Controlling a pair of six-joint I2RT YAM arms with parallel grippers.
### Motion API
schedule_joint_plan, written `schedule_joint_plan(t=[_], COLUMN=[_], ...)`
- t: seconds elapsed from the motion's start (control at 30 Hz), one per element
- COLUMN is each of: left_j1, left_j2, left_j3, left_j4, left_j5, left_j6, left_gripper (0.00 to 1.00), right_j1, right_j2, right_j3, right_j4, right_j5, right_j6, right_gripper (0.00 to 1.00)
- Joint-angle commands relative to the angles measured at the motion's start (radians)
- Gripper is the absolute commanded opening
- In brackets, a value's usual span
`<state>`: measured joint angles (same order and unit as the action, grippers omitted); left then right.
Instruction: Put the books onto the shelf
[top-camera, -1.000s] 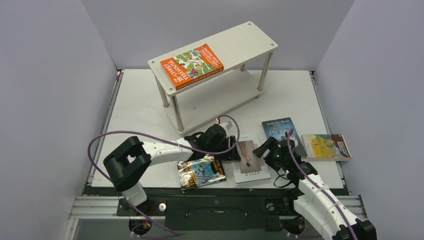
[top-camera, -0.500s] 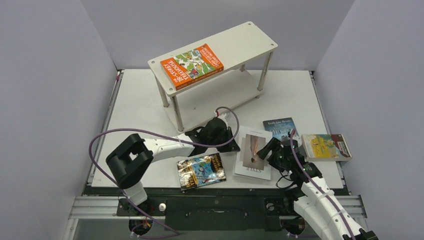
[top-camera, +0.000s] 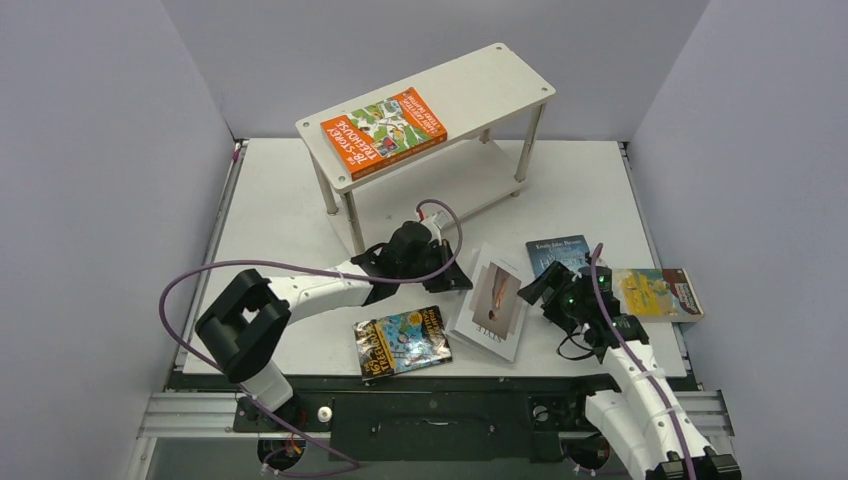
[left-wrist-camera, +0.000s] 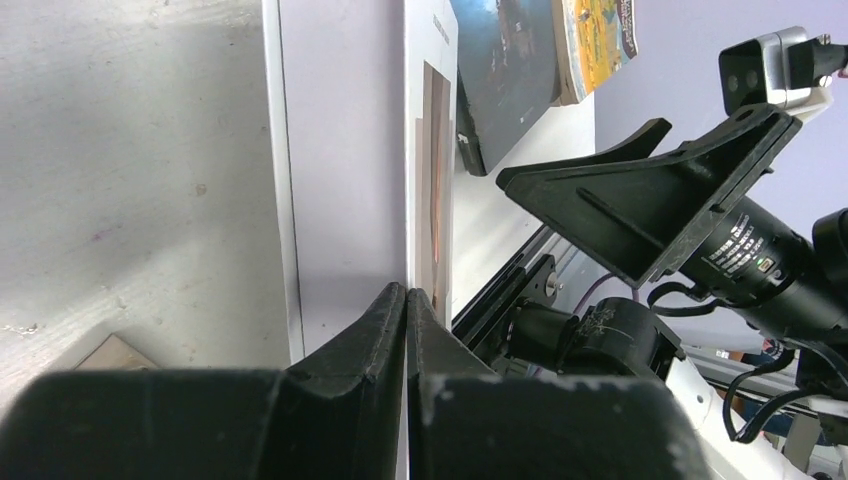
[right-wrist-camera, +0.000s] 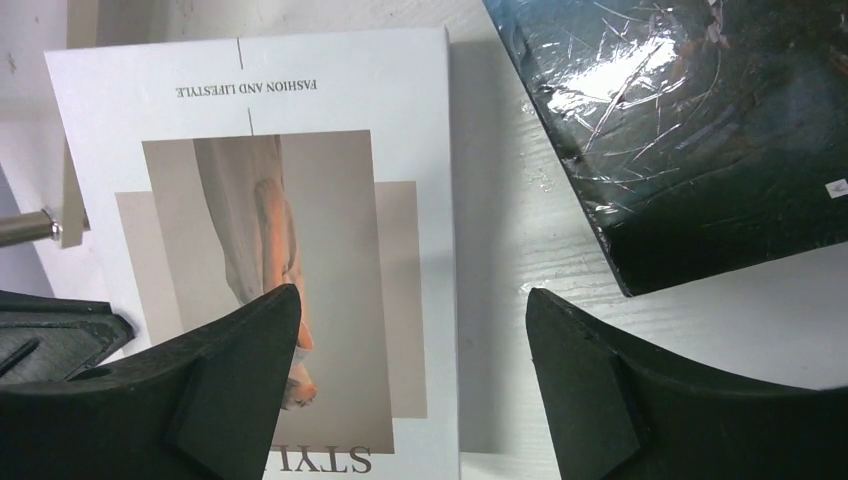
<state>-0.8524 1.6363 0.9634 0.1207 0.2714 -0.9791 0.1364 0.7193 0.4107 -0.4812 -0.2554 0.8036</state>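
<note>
My left gripper (top-camera: 460, 283) (left-wrist-camera: 407, 293) is shut on the left edge of the white book (top-camera: 494, 302) (left-wrist-camera: 431, 150) with the figure photo, which tilts up off the table. Just right of that book, my right gripper (top-camera: 538, 290) (right-wrist-camera: 412, 305) stands open above its right margin (right-wrist-camera: 260, 190) and bare table, holding nothing. The dark blue-grey book (top-camera: 558, 255) (right-wrist-camera: 690, 110) and the yellow-teal book (top-camera: 655, 292) lie flat to the right. A glossy comic book (top-camera: 402, 343) lies near the front edge. The orange book (top-camera: 384, 130) rests on the shelf's top board (top-camera: 490, 80).
The shelf's lower board (top-camera: 440, 205) and thin metal legs (top-camera: 350, 225) stand just behind the left arm. Purple cables loop from both arms. Grey walls close in the table on three sides; its front edge (top-camera: 330, 372) runs by the arm bases.
The left gripper has shut on the white book's left edge and lifted it, tilting it up. The right gripper has risen a little, still partly above that book.
</note>
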Motion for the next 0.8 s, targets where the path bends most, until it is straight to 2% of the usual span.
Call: schedule_joint_plan(t=[0.0, 0.13, 0.23, 0.33, 0.4, 0.43, 0.47, 0.5, 0.57, 0.63, 0.77], left_j1=[0.019, 0.033, 0.034, 0.033, 0.029, 0.027, 0.020, 0.018, 0.012, 0.008, 0.001], left_j2=[0.014, 0.064, 0.105, 0.141, 0.157, 0.161, 0.161, 0.162, 0.167, 0.177, 0.193], left_j3=[0.043, 0.072, 0.098, 0.127, 0.143, 0.150, 0.153, 0.159, 0.170, 0.175, 0.178], left_j4=[0.007, -0.021, -0.058, -0.115, -0.173, -0.196, -0.205, -0.218, -0.238, -0.247, -0.224], left_j5=[0.036, 0.024, -0.009, -0.044, -0.053, -0.056, -0.061, -0.061, -0.059, -0.046, -0.015], left_j6=[0.049, 0.079, 0.130, 0.181, 0.208, 0.225, 0.232, 0.243, 0.260, 0.265, 0.252], left_gripper=[0.00, 0.00, 0.00, 0.00, 0.13, 0.26, 0.32, 0.43, 0.52, 0.56, 0.57], right_j1=[-0.054, -0.082, -0.094, -0.098, -0.101, -0.101, -0.101, -0.102, -0.107, -0.111, -0.113], right_j2=[0.011, -0.011, -0.021, -0.006, 0.007, 0.008, 0.007, 0.006, 0.010, 0.032, 0.059], right_j3=[0.012, -0.048, -0.173, -0.235, -0.237, -0.236, -0.235, -0.236, -0.242, -0.250, -0.256], right_j4=[0.063, 0.151, 0.391, 0.466, 0.424, 0.412, 0.388, 0.381, 0.377, 0.388, 0.389], right_j5=[-0.093, -0.188, -0.310, -0.297, -0.264, -0.253, -0.228, -0.219, -0.199, -0.193, -0.176], right_j6=[-0.014, 0.046, 0.221, 0.262, 0.230, 0.212, 0.199, 0.194, 0.194, 0.204, 0.209], right_gripper=[0.79, 0.78, 0.78, 0.77, 0.77, 0.76, 0.76, 0.76, 0.76, 0.76, 0.76])
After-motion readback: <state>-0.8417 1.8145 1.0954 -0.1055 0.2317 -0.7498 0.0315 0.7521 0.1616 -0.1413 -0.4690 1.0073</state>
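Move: The white STYLE book's middle lies about 5 cm to the left hand's right, 2 cm back and 7 cm below, its near-hand side slightly raised. From the right hand it is some 7 cm left, straight level and 3 cm down. The black-and-yellow comic book is about 13 cm left of the left hand, 10 cm back and 10 cm below; the dark blue book some 6 cm right of the right hand, 4 cm ahead and 5 cm below. Left hand sinks some 7 cm, opening astride the STYLE book's left edge; open right rolls, dipping about its spine. ##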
